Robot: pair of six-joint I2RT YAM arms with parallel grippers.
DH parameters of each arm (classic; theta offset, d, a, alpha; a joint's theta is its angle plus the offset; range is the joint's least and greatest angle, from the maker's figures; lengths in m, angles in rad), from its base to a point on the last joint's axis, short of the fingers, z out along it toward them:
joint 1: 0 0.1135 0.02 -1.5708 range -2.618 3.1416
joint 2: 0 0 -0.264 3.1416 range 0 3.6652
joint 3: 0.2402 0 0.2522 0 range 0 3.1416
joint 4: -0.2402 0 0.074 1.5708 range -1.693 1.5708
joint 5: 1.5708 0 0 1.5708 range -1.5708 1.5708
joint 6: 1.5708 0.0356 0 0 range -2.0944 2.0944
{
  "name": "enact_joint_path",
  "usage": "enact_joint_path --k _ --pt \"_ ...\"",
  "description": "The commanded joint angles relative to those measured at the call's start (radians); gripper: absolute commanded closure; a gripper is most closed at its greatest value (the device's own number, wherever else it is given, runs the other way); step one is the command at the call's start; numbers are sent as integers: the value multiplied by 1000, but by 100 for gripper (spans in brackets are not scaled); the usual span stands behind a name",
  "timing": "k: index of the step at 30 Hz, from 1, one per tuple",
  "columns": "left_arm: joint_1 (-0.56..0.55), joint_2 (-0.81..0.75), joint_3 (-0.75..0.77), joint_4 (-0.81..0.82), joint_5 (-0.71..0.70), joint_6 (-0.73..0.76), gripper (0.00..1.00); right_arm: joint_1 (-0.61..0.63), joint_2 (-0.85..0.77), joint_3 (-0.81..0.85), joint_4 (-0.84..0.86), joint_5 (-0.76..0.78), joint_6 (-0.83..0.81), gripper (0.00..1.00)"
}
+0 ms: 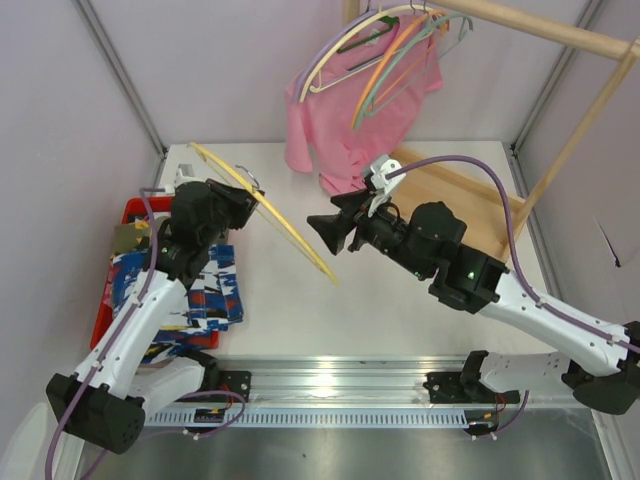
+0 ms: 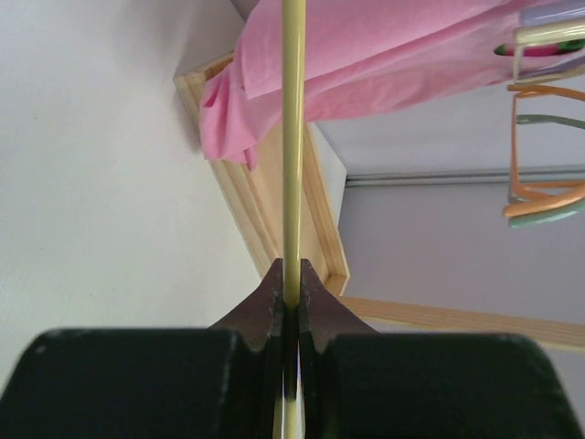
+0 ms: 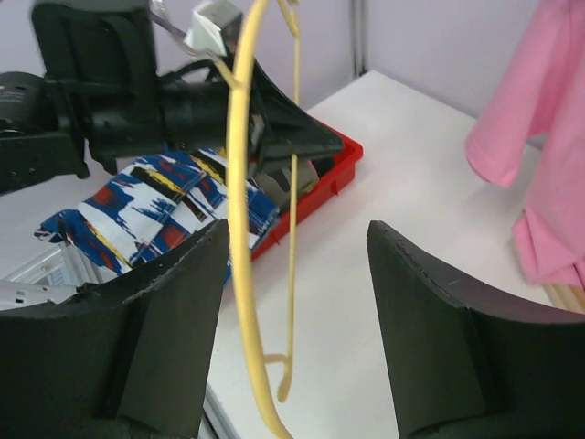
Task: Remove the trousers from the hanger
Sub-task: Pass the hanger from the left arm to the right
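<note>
A bare yellow hanger (image 1: 268, 214) slants over the table with my left gripper (image 1: 246, 194) shut on it near its hook end. The left wrist view shows the jaws (image 2: 291, 276) pinching the thin yellow bar (image 2: 292, 137). My right gripper (image 1: 322, 232) is open at the hanger's lower end. In the right wrist view the yellow hanger (image 3: 238, 210) passes between its spread fingers (image 3: 183, 274), close to the left one, ungripped. Blue, white and red print trousers (image 1: 212, 290) lie in the red bin under the left arm, also seen in the right wrist view (image 3: 155, 197).
The red bin (image 1: 125, 212) at the left also holds a camouflage garment (image 1: 128, 238). A pink T-shirt (image 1: 362, 110) hangs on the wooden rack (image 1: 540, 30) with several hangers (image 1: 385, 45). The rack's wooden base (image 1: 450, 190) lies behind the right arm.
</note>
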Motion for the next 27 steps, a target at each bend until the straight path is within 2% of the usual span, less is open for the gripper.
enact_joint_path --k 1,9,14,19,22,27 --pt "-4 7 50 -11 -11 -74 98 22 51 16 151 -34 -44 33" --pt "-2 18 78 -63 -15 -100 97 27 234 123 165 3 -39 32" --pt "-1 41 79 -46 28 -130 97 27 280 134 199 53 -51 34" --pt "-1 39 79 -52 22 -147 98 27 301 146 213 36 -27 44" --pt "-1 36 70 -60 12 -161 97 30 312 151 219 42 -13 58" --pt "1 29 63 -68 3 -172 97 35 323 162 208 59 -13 66"
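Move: The bare yellow hanger is held in the left gripper. The stretch to take lies about 8 cm left of the right gripper, 4 cm ahead and 3 cm lower; from the left gripper, that stretch is some 7 cm back, 6 cm right and 6 cm up. From the right hand, the left gripper is about 11 cm ahead, 14 cm left and 10 cm lower, and the pink shirt hangs roughly 27 cm ahead and 5 cm right, at similar height. Bring the open right gripper left about 8 cm and some 4 cm forward, dipping about 5 cm on the way so its fingers straddle the yellow hanger's near end, then ease it back up about 2 cm while closing the fingers to roughly half their starting gap. Keep the left gripper shut on the hanger, letting it sink slightly and tip down a little. ##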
